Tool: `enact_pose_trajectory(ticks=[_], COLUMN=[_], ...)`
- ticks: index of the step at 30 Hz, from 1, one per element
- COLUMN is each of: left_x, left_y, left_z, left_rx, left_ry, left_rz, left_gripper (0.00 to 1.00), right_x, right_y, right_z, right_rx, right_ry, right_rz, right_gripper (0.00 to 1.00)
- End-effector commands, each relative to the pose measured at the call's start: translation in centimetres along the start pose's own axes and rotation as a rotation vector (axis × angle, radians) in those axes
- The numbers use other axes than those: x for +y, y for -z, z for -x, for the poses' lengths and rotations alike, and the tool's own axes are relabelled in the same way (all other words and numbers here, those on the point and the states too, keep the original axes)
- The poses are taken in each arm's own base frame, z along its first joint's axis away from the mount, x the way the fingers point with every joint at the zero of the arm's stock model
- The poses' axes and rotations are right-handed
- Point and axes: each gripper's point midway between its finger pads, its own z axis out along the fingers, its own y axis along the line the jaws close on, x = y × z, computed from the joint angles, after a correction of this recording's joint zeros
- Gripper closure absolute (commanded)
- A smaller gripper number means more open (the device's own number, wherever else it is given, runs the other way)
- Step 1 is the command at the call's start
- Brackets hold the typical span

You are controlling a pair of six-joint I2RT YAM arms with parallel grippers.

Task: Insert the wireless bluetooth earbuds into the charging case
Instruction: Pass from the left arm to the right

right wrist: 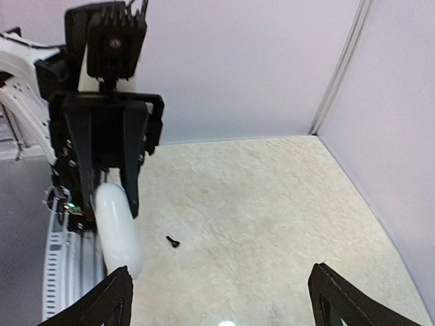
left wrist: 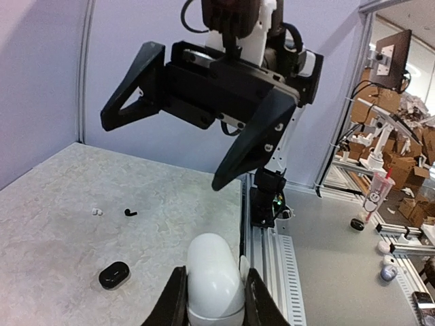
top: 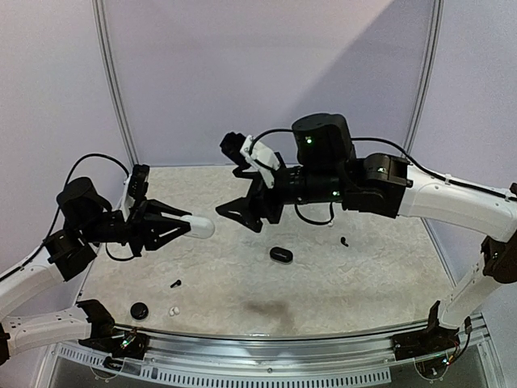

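My left gripper [top: 191,227] is shut on a white capsule-shaped charging case [top: 201,227], held in the air above the table's left side. In the left wrist view the case [left wrist: 214,275] sits between both fingers. My right gripper [top: 244,216] hangs open and empty just right of the case, jaws wide apart [left wrist: 164,152] [right wrist: 221,302]. Black earbuds lie on the table at left front [top: 175,283] and at right [top: 344,241] [left wrist: 129,212]. A white earbud [top: 173,310] lies near the front edge, and another white earbud [left wrist: 97,212] shows in the left wrist view.
A black charging case [top: 280,255] [left wrist: 114,275] lies mid-table. A round black object [top: 139,310] sits at front left. The table's front rail [left wrist: 272,258] runs below my left gripper. Light walls close the back and sides.
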Motion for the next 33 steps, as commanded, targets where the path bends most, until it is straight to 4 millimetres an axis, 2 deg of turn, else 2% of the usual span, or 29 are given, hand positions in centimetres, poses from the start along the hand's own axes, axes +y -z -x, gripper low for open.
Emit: enact_pose_trajectory(ticks=[1,4,8,9,13,15,22,23,25,26,27,30,33], left_x=[-1.1,-1.1,-0.9,-1.0,-1.0,-1.0,-0.7,-0.6,-0.1,0.0,-0.1,-1.0,0.0], left_y=[-0.2,-0.2,-0.2,-0.2,-0.1,-0.1,-0.1,-0.1,0.0,0.1,0.4,2.1,4.8], left_z=[0.1,0.1,0.0,0.0,-0.2,-0.3,-1.5,-1.7,-2.4,-3.0,-3.8,-6.6,-11.6], left_rx=[0.005,0.007,0.008,0.008,0.011,0.013,0.052,0.060,0.088,0.120,0.166,0.349,0.664], left_ry=[-0.051,-0.053,-0.048,-0.045,-0.043,-0.043,-0.034,-0.032,-0.019,-0.018,-0.035,-0.204,-0.303], left_rz=[-0.068,-0.070,-0.059,-0.061,-0.062,-0.062,-0.053,-0.046,-0.015,-0.005,-0.006,-0.033,-0.045], left_gripper=[1.00,1.00,1.00,1.00,1.00,1.00,1.00,0.92,0.46,0.30,0.21,0.10,0.08], right_x=[5.0,5.8,6.5,6.7,6.3,6.1,5.4,5.3,4.9,4.5,4.1,2.7,0.9], right_y=[-0.9,-2.5,-4.2,-4.5,-4.7,-4.6,-3.1,-2.9,-2.8,-2.8,-2.8,-2.6,-2.1], right_z=[-0.1,-1.0,-2.3,-2.5,-2.4,-2.3,-1.5,-1.3,-1.6,-1.8,-2.3,-4.3,-6.8], right_rx=[-0.010,0.036,0.080,0.083,0.070,0.062,0.017,0.010,0.018,0.028,0.047,0.100,0.148], right_ry=[-0.145,-0.177,-0.198,-0.201,-0.199,-0.197,-0.164,-0.156,-0.152,-0.152,-0.157,-0.201,-0.273], right_rz=[0.258,0.310,0.357,0.361,0.351,0.343,0.305,0.298,0.273,0.253,0.228,0.168,0.079], right_gripper=[0.11,0.12,0.19,0.24,0.63,0.75,1.00,1.00,1.00,1.00,1.00,1.00,1.00])
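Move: My left hand holds one end of the white charging case, its middle some 3 cm to the right of that hand, level in height and straight across; my open right gripper, which is to take it, is about 9 cm right, 4 ahead and 6 above. From my right hand the white case is about 6 cm left, 4 back and 6 below. On the table, some 33 cm below my right hand, the black case lies about 12 cm right and 9 ahead, and a black earbud about 20 cm left and 1 back. I swing my open right hand down about 6 cm, and about 5 cm each back and left, turning it some 15 degrees counter-clockwise, and pinch the white case by its free end while my left hand holds nearly still. Then my left fingers open and that hand sinks about 4 cm, its fingertips tipping down, as my right draws the case forward and right. ##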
